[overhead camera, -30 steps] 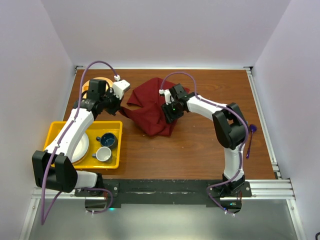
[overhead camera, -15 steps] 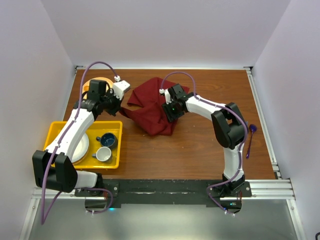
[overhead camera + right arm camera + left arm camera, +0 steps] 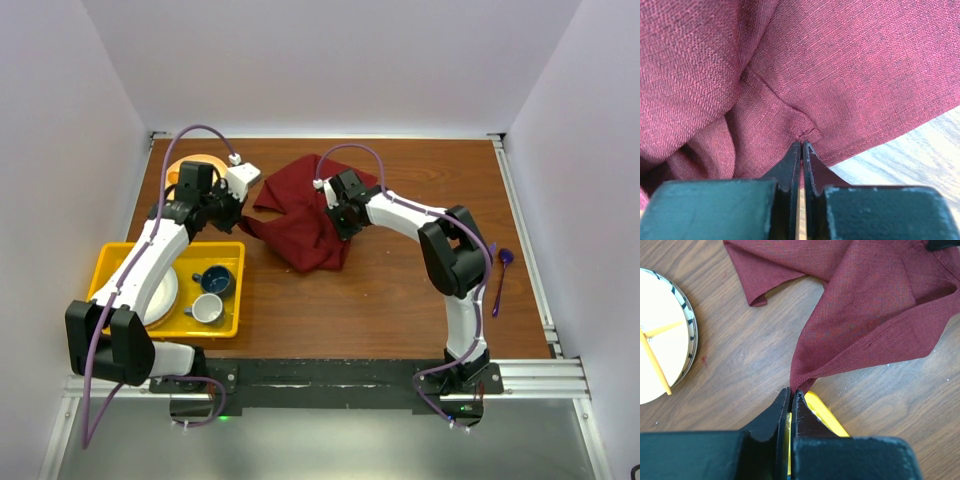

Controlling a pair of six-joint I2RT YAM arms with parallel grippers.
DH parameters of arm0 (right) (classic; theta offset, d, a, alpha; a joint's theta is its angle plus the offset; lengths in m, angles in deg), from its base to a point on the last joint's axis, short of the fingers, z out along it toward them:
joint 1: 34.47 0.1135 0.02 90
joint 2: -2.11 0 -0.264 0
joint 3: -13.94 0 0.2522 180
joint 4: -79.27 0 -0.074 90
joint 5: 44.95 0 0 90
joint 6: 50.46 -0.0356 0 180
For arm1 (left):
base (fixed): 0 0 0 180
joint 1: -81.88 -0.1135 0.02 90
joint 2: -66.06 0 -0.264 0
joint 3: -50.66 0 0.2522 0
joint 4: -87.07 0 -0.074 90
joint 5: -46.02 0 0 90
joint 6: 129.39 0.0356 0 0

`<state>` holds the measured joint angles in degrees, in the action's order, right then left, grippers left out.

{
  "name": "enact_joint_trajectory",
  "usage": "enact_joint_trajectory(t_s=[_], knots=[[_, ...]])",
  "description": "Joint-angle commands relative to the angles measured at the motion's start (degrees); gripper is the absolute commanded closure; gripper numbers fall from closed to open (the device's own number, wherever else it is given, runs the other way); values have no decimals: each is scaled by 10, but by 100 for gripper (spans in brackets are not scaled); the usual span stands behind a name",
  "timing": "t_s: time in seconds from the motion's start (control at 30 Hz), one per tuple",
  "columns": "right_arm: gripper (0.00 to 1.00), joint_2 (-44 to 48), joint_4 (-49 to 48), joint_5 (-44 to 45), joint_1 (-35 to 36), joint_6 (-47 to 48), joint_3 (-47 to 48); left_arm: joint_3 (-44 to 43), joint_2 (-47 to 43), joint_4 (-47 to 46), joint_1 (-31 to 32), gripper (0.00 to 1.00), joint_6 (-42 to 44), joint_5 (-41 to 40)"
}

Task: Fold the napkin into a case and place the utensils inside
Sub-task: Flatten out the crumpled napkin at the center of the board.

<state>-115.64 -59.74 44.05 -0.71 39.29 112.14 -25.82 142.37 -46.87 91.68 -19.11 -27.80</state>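
Observation:
The maroon napkin lies crumpled and unfolded at the table's back middle, so no case shows. My left gripper is shut on the napkin's left corner; its tips pinch the cloth well above the wood. My right gripper sits on the napkin's right part. In the right wrist view this gripper is shut on a small puckered fold of the cloth. A purple utensil lies by the table's right edge, far from both grippers.
A yellow tray at front left holds a white plate, a blue cup and a white cup. Behind my left arm sits a plate bearing an orange spoon and fork. The tray's corner is below the left fingers.
My right gripper has shut on a fold of the napkin and shifted slightly back and left. The left gripper keeps its hold on the corner, unmoved.

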Motion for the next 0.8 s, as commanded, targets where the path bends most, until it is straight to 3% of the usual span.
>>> enact_joint_trajectory(t_s=[0.0, 0.3, 0.43, 0.77], knots=[[100, 44, 27, 4, 3, 23, 28, 3, -15, -19, -1, 100, -5, 9], [100, 153, 42, -10, -2, 65, 48, -29, -6, -14, -1, 100, -2, -12], [100, 161, 71, 7, -6, 110, 57, -43, 9, -10, -1, 100, -9, -15], [100, 187, 100, -29, -22, 144, -24, -43, 9, 6, -2, 100, -8, 14]])
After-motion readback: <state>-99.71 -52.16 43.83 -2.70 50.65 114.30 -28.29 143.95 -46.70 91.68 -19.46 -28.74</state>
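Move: The right fingers are shut on the napkin close to the board; the napkin's middle lies about 8 cm to their left and 4 cm ahead, barely lower. From the left hand, which holds a raised corner, that middle is some 12 cm right, 2 cm ahead and 14 cm below. The plate lies about 10 cm left and 9 cm ahead of the left hand, the blue mug 7 cm left and 11 cm back, both some 14 cm below. Still pinching the napkin, the right hand lifts about 15 cm, then eases down and right; left keeps hold. ##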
